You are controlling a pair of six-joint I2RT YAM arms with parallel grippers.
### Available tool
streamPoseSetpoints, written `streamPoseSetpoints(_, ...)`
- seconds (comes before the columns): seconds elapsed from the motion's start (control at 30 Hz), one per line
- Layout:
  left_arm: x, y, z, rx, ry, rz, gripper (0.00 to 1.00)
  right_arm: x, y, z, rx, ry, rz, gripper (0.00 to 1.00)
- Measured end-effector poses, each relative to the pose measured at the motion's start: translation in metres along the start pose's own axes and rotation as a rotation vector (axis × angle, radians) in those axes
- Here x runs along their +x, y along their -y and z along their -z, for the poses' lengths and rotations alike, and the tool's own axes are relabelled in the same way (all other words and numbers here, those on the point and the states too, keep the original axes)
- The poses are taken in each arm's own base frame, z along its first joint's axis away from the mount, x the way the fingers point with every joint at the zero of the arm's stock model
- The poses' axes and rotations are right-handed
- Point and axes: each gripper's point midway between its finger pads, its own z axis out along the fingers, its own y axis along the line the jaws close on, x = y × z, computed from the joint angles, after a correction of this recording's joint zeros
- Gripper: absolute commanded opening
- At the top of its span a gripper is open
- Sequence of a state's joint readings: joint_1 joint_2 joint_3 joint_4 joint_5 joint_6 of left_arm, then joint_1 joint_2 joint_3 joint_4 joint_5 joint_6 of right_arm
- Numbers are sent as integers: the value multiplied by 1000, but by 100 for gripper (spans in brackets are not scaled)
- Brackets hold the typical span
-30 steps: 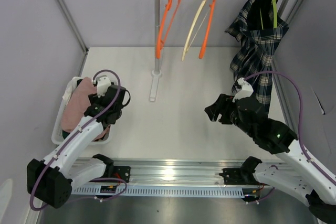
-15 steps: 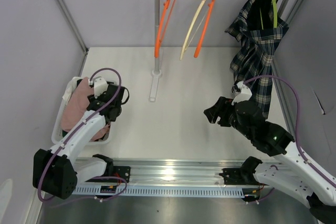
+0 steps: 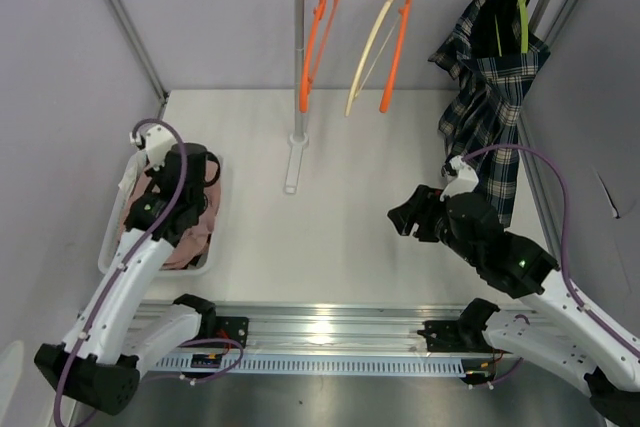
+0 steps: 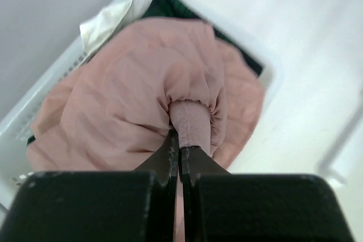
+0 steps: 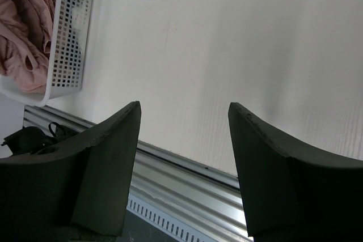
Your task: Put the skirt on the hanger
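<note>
The pink skirt [image 4: 119, 94] lies bunched in a white basket [image 3: 108, 252] at the left of the table. My left gripper [image 4: 180, 143] is raised above the basket and is shut on a fold of the skirt's gathered waistband. From above, the left gripper [image 3: 182, 202] covers most of the skirt [image 3: 135, 212]. Empty hangers dangle from the rail at the back: an orange hanger [image 3: 318, 37], a cream hanger [image 3: 370, 47] and another orange hanger [image 3: 398, 42]. My right gripper [image 5: 184, 109] hovers open over bare table, holding nothing.
A plaid garment [image 3: 490, 87] hangs on a green hanger [image 3: 519, 9] at the rail's right end. The rack's white post [image 3: 298, 57] stands on a foot [image 3: 292, 167] mid-table. A metal rail [image 3: 330, 332] runs along the near edge. Dark green cloth [image 4: 164, 5] lies under the skirt.
My left arm swung left over the basket and rose, and its jaws went from open to shut on the skirt. The right arm barely moved.
</note>
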State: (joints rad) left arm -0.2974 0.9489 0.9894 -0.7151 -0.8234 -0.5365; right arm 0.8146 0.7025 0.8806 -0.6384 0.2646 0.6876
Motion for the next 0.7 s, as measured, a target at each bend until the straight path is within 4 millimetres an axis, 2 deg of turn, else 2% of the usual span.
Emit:
streamPoseSetpoints(0.1, -28, 2, 19, 78, 46, 55, 0, 1, -2, -4, -1, -5, 5, 66)
streamPoseSetpoints(0.17, -40, 5, 30, 138, 61, 73, 0, 2, -5, -8, -12, -15, 12, 66)
streamPoseSetpoints(0.37, -59, 24, 61, 349, 66, 111, 0, 10, -27, -22, -76, -62, 64, 66)
streamPoseSetpoints(0.53, -62, 37, 76, 455, 50, 120, 0, 15, -75, -28, -229, -65, 135, 69)
streamPoseSetpoints(0.63, -60, 42, 79, 488, 36, 116, 0, 26, -110, -39, -324, -74, 196, 72)
streamPoseSetpoints(0.7, -59, 44, 81, 505, 30, 114, 0, 41, -138, -52, -393, -92, 250, 72)
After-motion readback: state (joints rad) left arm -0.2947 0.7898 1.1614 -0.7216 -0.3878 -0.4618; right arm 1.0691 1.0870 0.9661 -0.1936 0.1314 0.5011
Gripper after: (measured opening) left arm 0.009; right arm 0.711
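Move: The pink skirt is pinched in the left hand, its bulk bunched about 10 cm below the fingers, some 4 cm left and 2 cm back. The basket's middle is about 8 cm left, 1 cm back and 18 cm down; the rack's near foot about 14 cm ahead, 21 cm right and 22 cm down. From the right hand the skirt lies roughly 44 cm left, 5 cm ahead and 9 cm down, the rack foot about 25 cm left, 20 cm ahead. The pink skirt, still pinched in the shut left fingers, is raised about 9 cm from the basket and, as the lift slows, swung some 6 cm right, the wrist turning clockwise and tipping up slightly. The empty right hand, fingers staying open, sweeps with growing speed about 15 cm left towards the skirt, turning some 25 degrees counter-clockwise. ##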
